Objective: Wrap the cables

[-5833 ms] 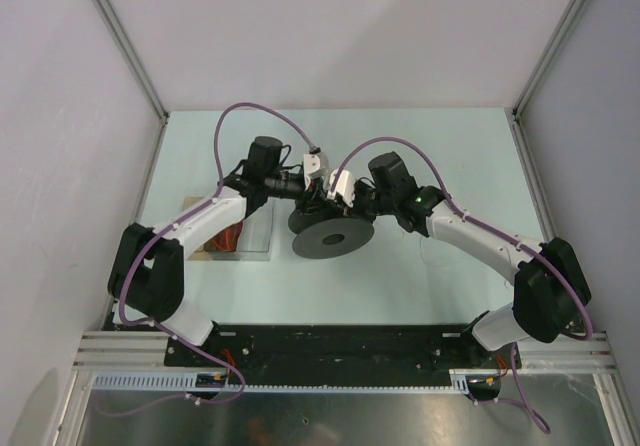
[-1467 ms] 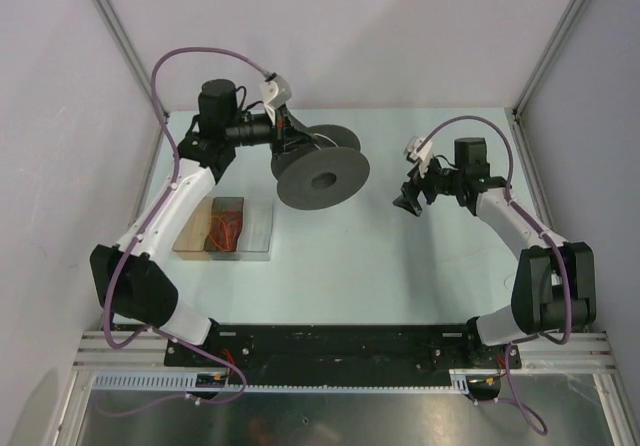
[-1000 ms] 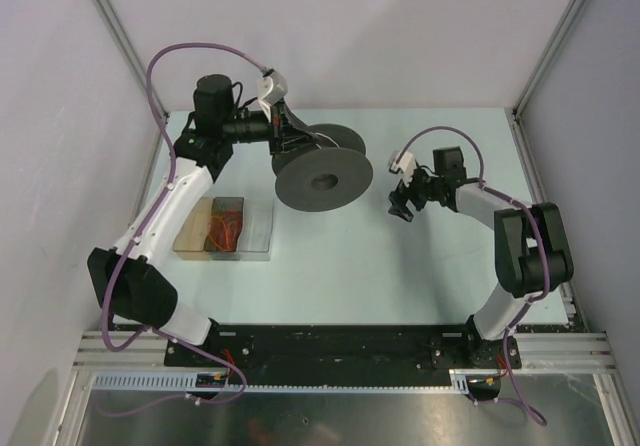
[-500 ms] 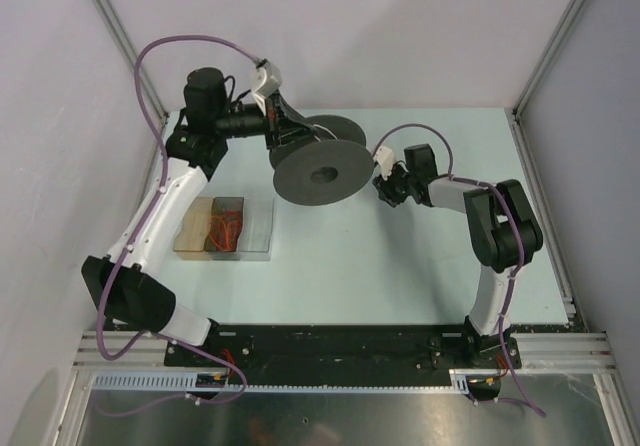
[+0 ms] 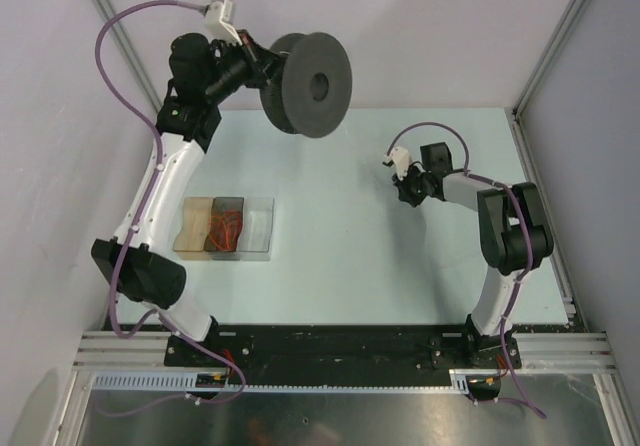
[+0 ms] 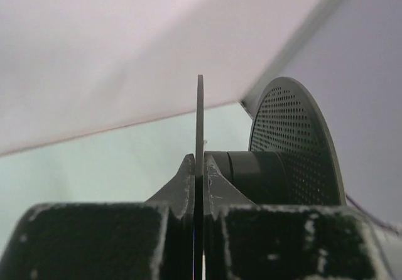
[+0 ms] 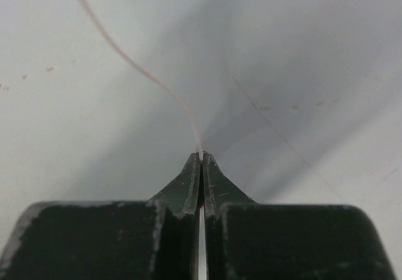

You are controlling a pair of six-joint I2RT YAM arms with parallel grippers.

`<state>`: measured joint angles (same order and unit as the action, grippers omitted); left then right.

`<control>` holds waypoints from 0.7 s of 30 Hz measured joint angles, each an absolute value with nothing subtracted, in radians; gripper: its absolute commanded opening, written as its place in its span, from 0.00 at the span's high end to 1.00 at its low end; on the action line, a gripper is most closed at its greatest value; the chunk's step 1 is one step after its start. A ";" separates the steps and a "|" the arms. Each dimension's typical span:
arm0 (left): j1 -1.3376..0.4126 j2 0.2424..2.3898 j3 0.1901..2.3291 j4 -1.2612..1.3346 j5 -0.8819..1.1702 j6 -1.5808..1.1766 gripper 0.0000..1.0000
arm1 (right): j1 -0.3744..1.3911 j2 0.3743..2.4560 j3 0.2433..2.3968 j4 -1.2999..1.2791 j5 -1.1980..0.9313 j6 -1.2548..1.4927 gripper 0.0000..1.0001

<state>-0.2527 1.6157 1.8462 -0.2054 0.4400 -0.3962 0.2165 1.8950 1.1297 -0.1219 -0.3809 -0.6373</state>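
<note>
High over the table's back left, my left gripper (image 5: 271, 67) holds up a black spool (image 5: 313, 84). In the left wrist view that gripper (image 6: 200, 162) is shut on the thin edge of the spool's near flange (image 6: 200, 113), with the hub (image 6: 251, 174) and the perforated far flange (image 6: 295, 142) to the right of it. My right gripper (image 5: 405, 193) is low over the table at the right. Seen from the right wrist, this gripper (image 7: 201, 157) is shut on a very thin white cable (image 7: 129, 59) that runs up and to the left. The cable does not show in the top view.
A clear plastic tray (image 5: 258, 231) holding orange-red pieces sits on the table at the left. White walls with metal corner posts close the table in at the back and both sides. The purple hoses arch above both arms.
My left arm has lifted the spool up and back towards the rear wall. The right gripper has shut on the cable and drawn a little to the right, away from the spool.
</note>
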 measured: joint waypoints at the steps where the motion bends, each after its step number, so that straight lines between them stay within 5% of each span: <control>1: -0.246 1.624 1.848 -0.208 0.393 -0.428 1.00 | 0.211 1.889 1.130 -0.140 -0.381 -0.640 1.00; 9: -0.171 1.693 1.854 -0.263 0.065 -0.649 1.00 | 0.191 1.803 1.115 -0.260 -0.398 -0.666 1.00; 21: -0.168 1.735 1.905 -0.405 -0.247 -0.619 1.00 | 0.228 1.626 1.094 -0.365 -0.490 -0.760 1.00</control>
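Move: The black spool, already pinched by one flange in the left fingers, has its middle about 10 cm right of the left hand, some 4 cm ahead and roughly 2 cm below. The pinched cable in the right fingers is level ahead, about 41 cm right and 43 cm below; the clear tray sits 12 cm back, 15 cm left, 45 cm below. From the right hand, the spool is about 31 cm left, 5 cm ahead and 41 cm above. The spool is swung away from the right hand through the air, some 14 cm left with a forward reach and a drop of about half that each, while the left wrist turns it counter-clockwise and keeps its flange pinch. The white cable stays pinched in the shut right fingers, which draw back and slightly right, then rise and keep drawing back, easing left again. ##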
